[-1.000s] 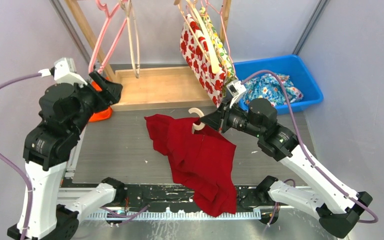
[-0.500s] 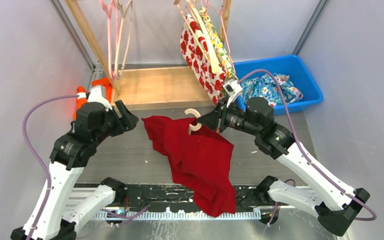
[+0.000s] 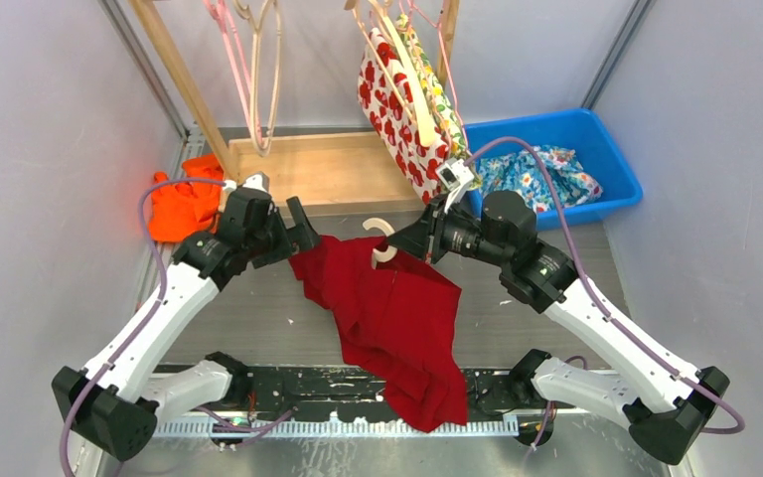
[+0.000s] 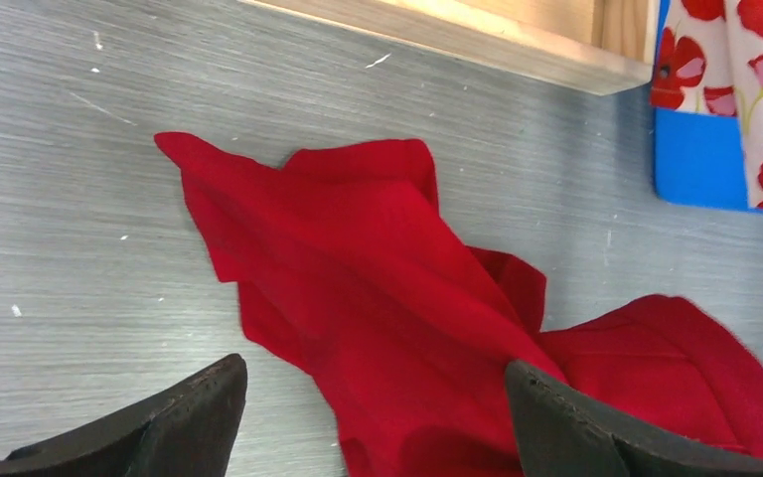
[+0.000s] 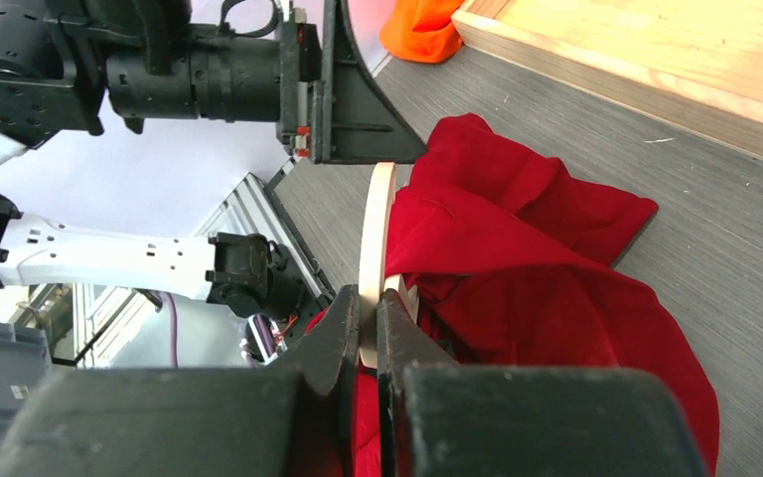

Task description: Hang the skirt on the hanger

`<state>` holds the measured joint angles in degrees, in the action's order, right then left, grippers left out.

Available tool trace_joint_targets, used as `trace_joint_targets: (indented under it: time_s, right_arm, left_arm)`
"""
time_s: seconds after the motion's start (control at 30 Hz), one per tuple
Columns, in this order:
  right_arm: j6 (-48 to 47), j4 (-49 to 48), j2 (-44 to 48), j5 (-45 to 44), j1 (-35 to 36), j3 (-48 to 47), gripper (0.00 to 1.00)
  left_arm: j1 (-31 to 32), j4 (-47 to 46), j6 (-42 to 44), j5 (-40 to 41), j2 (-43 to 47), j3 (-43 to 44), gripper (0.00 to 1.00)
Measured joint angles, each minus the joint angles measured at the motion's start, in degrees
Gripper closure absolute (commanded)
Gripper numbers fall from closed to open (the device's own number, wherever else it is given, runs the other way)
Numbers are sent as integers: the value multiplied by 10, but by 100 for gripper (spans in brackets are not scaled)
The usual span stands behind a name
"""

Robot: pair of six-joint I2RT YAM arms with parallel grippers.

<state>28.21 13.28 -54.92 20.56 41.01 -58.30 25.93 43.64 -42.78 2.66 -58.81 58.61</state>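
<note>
The red skirt [image 3: 392,308] lies crumpled on the grey table, its lower end hanging over the near edge. A pale wooden hanger [image 3: 385,238] sits in its top edge with the hook sticking up. My right gripper [image 3: 409,244] is shut on the hanger's neck [image 5: 378,219], and the skirt [image 5: 536,258] is draped around it. My left gripper [image 3: 303,237] hovers open at the skirt's upper left corner. In the left wrist view the skirt [image 4: 358,268] spreads between and beyond the two wide-apart fingers [image 4: 194,402], which hold nothing.
An orange cloth [image 3: 181,204] lies at the far left. The wooden rack base [image 3: 318,174] runs behind the skirt, with pink hangers [image 3: 248,60] and a poppy-print garment [image 3: 402,99] hanging above. A blue bin [image 3: 611,159] with floral cloth stands back right.
My left arm swung down from the back left to the skirt's upper left corner and its jaws opened wider. The right gripper and hanger shifted slightly left.
</note>
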Motion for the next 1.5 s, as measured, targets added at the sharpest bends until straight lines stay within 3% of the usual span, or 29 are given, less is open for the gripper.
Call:
trace_joint_targets:
  time_s: [0.33,0.57,1.13,1.2,1.33,1.5]
  right_arm:
    - [0,0,2,1,0,2,99]
    - [-1,0,4,4,0,2,99]
    - [-4,-1,3,6,0,6,99]
    - [-4,-2,3,6,0,8,99]
    - [-4,-3,3,6,0,8,99]
    - [-3,-3,3,8,0,10,99]
  left_arm:
    - [0,-81,-21,-24,-37,0,1]
    - [0,-92,-24,-35,-36,0,5]
    - [0,-82,-70,-46,-33,-13,0]
    - [0,-83,-79,-53,-48,-13,7]
    - [0,-93,-89,-57,-78,-22,34]
    - [0,-106,-95,-57,-82,-28,59]
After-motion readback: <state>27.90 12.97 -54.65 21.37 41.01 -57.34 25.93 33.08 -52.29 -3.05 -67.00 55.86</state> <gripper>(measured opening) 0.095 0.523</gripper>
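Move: The fold of the red skirt's upper left edge that my left hand goes for lies about 3 cm ahead of it, 5 cm to its right and 4 cm below. The hanger's hook, held in my right hand, is about 15 cm to my left hand's right, 2 cm farther out and 12 cm higher. The rack's wooden base lies some 18 cm ahead, 4 cm right, far below. From my right hand that fold is level, 11 cm left and 16 cm down. I slide my left hand, fingers wide open, about 3 cm right and 3 cm forward over the skirt's upper left edge and hover, rolling its left side down some 10 degrees. Then I dip roughly 3–4 cm, a little farther right, and close the fingers to about half open, one on each side of the fold. My right hand keeps its grip on the hanger's hook and stays put. ##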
